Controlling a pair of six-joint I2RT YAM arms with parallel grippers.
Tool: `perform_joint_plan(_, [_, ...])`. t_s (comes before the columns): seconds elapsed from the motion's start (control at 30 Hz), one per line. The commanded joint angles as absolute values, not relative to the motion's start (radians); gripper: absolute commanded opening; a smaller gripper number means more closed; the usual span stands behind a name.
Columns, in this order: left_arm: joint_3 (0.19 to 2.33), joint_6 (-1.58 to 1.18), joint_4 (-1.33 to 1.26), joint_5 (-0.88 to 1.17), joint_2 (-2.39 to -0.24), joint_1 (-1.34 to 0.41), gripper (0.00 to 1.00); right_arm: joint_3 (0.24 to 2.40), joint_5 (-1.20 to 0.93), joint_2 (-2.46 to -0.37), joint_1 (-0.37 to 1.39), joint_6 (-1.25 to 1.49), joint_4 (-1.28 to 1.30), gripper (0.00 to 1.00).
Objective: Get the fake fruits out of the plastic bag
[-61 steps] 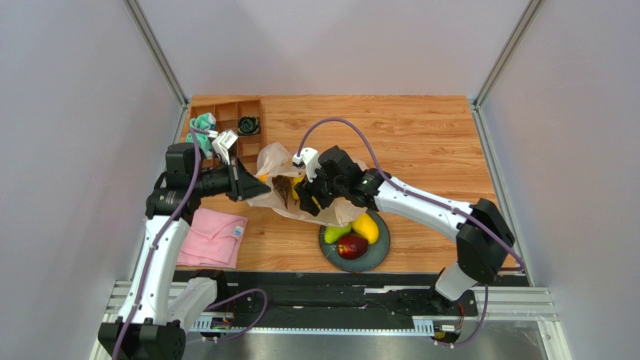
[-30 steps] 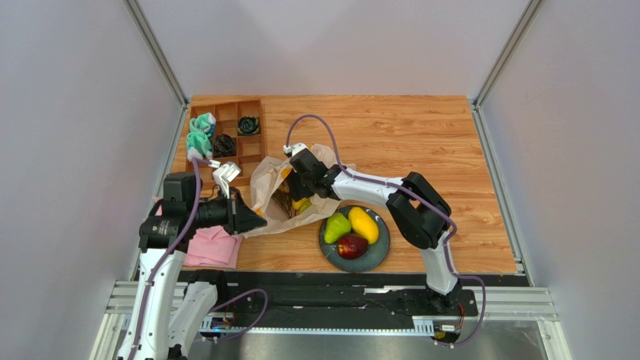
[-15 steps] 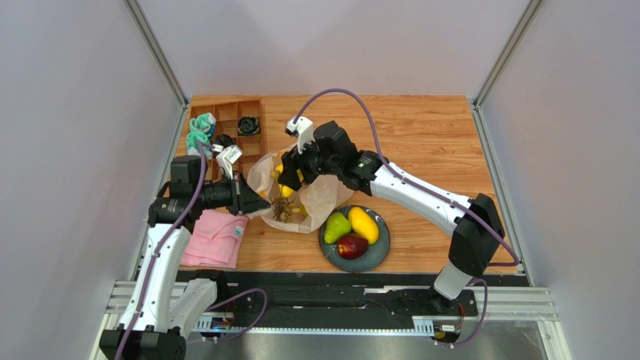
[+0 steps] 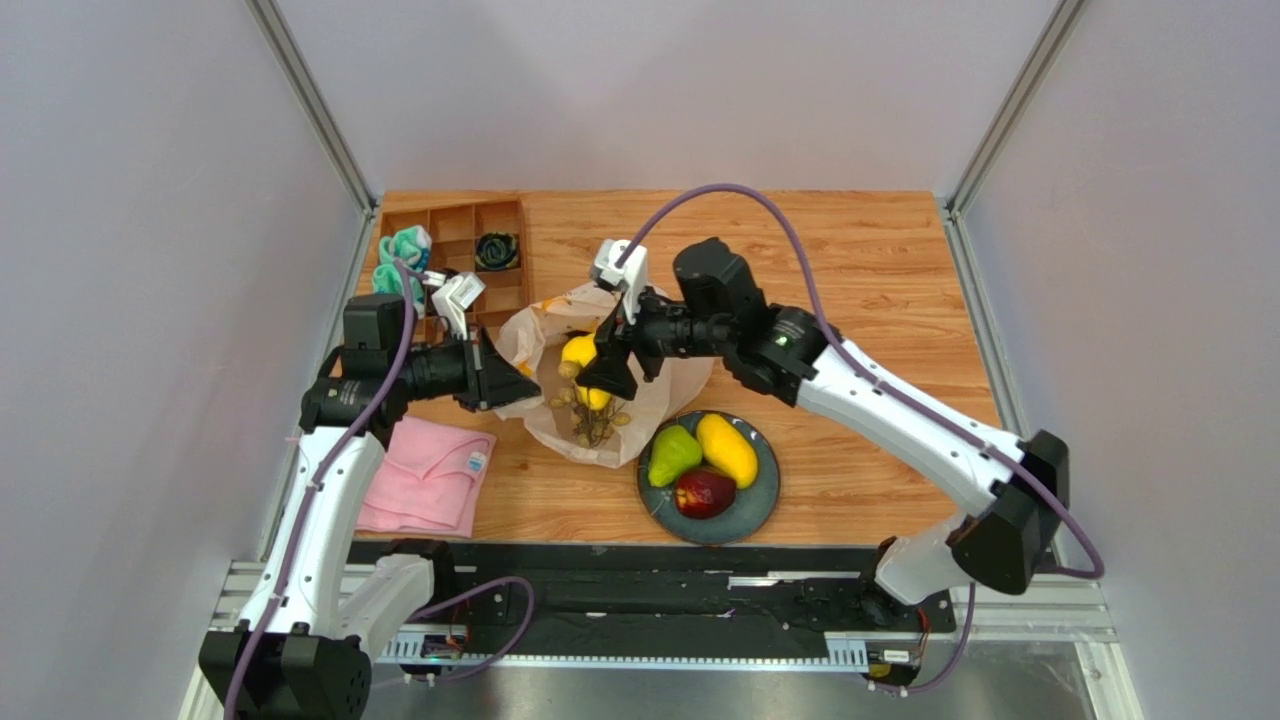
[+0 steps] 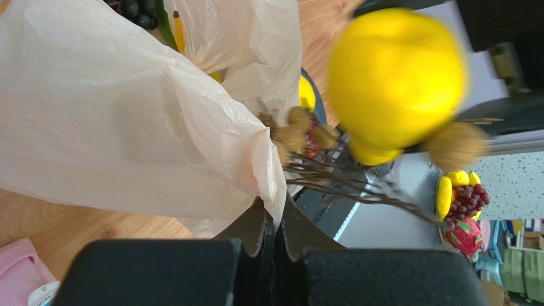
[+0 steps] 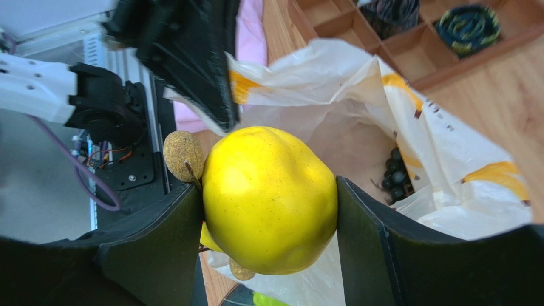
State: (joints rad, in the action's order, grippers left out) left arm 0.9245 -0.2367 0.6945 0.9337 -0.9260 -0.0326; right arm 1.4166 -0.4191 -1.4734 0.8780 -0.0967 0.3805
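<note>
The plastic bag (image 4: 631,402) lies crumpled mid-table, its mouth held up by my left gripper (image 4: 508,387), which is shut on its edge (image 5: 276,220). Just above the bag's mouth, my right gripper (image 4: 598,372) is shut on a yellow lemon (image 6: 268,197), squeezed between both pads. A twiggy bunch of pale brown balls (image 5: 332,172) dangles under the lemon, over the bag. Dark grapes (image 6: 392,175) lie inside the bag. A green pear (image 4: 672,455), yellow mango (image 4: 729,449) and dark red apple (image 4: 703,494) sit on the dark plate (image 4: 766,503).
A folded pink cloth (image 4: 428,476) lies at the front left, under the left arm. A wooden divided tray (image 4: 455,248) holding rolled socks stands at the back left. The plate touches the bag's right side.
My right gripper has risen out of the bag with the lemon, the twiggy bunch hanging below it. The left gripper has kept its hold on the bag's edge and shifted slightly.
</note>
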Motion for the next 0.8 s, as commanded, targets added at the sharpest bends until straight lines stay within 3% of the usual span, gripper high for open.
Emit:
perform_joint_plan(0.0, [0.954, -0.235, 0.664, 0.922, -0.928, -0.029, 0.0, 1.474, -0.511, -1.335, 0.87, -0.176, 0.397, 0.14])
perform_joint_plan(0.77, [0.902, -0.255, 0.627, 0.907, -0.922, 0.018, 0.0, 1.115, -0.408, -1.032, 0.701, -0.338, 0.595, 0.09])
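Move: My right hand already holds the yellow fruit with the brown berry sprig above the bag. The plate is about 16 cm to its right, nearly level fore and aft, and 27 cm below. On the plate, the pear lies some 11 cm right and 2 ahead, the mango 18 right and 2 ahead, and the apple 15 right and 3 back. From my left hand, shut on the bag's rim, the plate is 22 cm right, about level. I carry the yellow fruit and its dangling sprig out from over the bag towards the plate. My right hand arcs up about 8 cm while drawing slightly back and right, then keeps going right and sinks, ending some 13 cm right and a little lower than it began. The fingers keep their grip and finally dip about 10 degrees; my left hand keeps pinching the bag's rim. ##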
